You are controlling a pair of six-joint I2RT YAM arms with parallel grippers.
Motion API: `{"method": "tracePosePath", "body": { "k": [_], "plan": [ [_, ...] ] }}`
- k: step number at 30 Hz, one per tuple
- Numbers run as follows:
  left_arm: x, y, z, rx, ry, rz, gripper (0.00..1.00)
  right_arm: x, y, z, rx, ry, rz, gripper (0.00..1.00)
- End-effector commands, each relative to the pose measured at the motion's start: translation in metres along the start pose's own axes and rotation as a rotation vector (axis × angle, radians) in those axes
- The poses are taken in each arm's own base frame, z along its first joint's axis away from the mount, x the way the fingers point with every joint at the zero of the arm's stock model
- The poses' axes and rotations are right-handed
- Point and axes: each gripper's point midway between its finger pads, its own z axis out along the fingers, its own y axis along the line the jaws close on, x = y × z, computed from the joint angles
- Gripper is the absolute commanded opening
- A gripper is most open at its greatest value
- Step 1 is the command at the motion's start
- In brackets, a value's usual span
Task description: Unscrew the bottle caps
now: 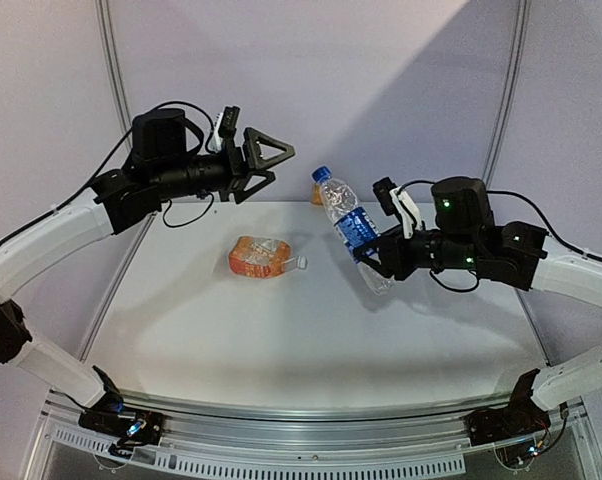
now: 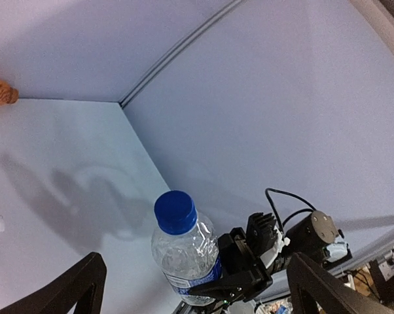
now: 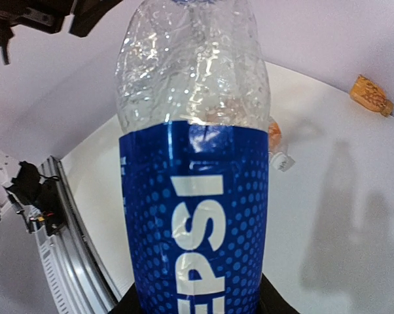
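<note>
My right gripper (image 1: 373, 256) is shut on the slim clear water bottle (image 1: 353, 226) at its blue label (image 3: 196, 216) and holds it tilted above the table. The dark blue cap (image 1: 323, 174) sits on the bottle's neck. My left gripper (image 1: 279, 165) stands open in the air just left of that cap, apart from it. In the left wrist view the blue cap (image 2: 175, 211) lies ahead between the spread fingers (image 2: 76, 284). The orange bottle (image 1: 260, 257) lies on its side on the table, its white cap (image 1: 302, 263) pointing right.
A small orange-brown object (image 1: 316, 190) rests at the back of the white table (image 1: 281, 330), near the rear wall. The table's metal front rail (image 1: 301, 440) runs between the two arm bases.
</note>
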Motion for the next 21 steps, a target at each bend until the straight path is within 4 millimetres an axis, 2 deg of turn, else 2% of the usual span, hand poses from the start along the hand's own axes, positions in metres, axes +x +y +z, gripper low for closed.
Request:
{"method": "tracePosePath", "body": {
  "k": [1,4,8,15,21],
  "plan": [
    [0.006,-0.025,-0.008,0.161,0.065,0.138,0.99,-0.021,0.039,-0.021,-0.223,-0.110,0.001,0.00],
    [0.006,-0.035,-0.008,0.229,0.068,0.154,0.97,-0.031,0.056,-0.033,-0.320,-0.157,0.004,0.00],
    [0.006,-0.051,-0.009,0.337,0.068,0.167,0.92,-0.036,0.070,-0.040,-0.403,-0.174,0.005,0.00],
    [0.003,-0.073,-0.015,0.441,0.066,0.209,0.86,-0.040,0.079,-0.039,-0.467,-0.182,0.043,0.00],
    [0.001,-0.075,-0.013,0.450,0.057,0.221,0.75,-0.038,0.083,-0.039,-0.499,-0.174,0.053,0.00]
  ]
}}
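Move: The blue cap of the Pepsi bottle is about 8 cm to the right of the open left gripper, 3 cm ahead and 3 cm below. The right hand holds this bottle round its label, the cap some 9 cm ahead of that hand, 9 cm left and 9 cm above. The orange bottle lies on the table, from the left hand some 9 cm ahead, 7 cm left and 36 cm below. Upward and back, the right hand carries the firmly kept Pepsi bottle roughly 10 cm with a slight drift left, rolling it nearly 30 degrees so its neck rises and swings back towards the left gripper. The left hand also draws back about 5 cm and up 6, its fingers tipping up, swinging clockwise and closing partway, staying clear of the cap. ##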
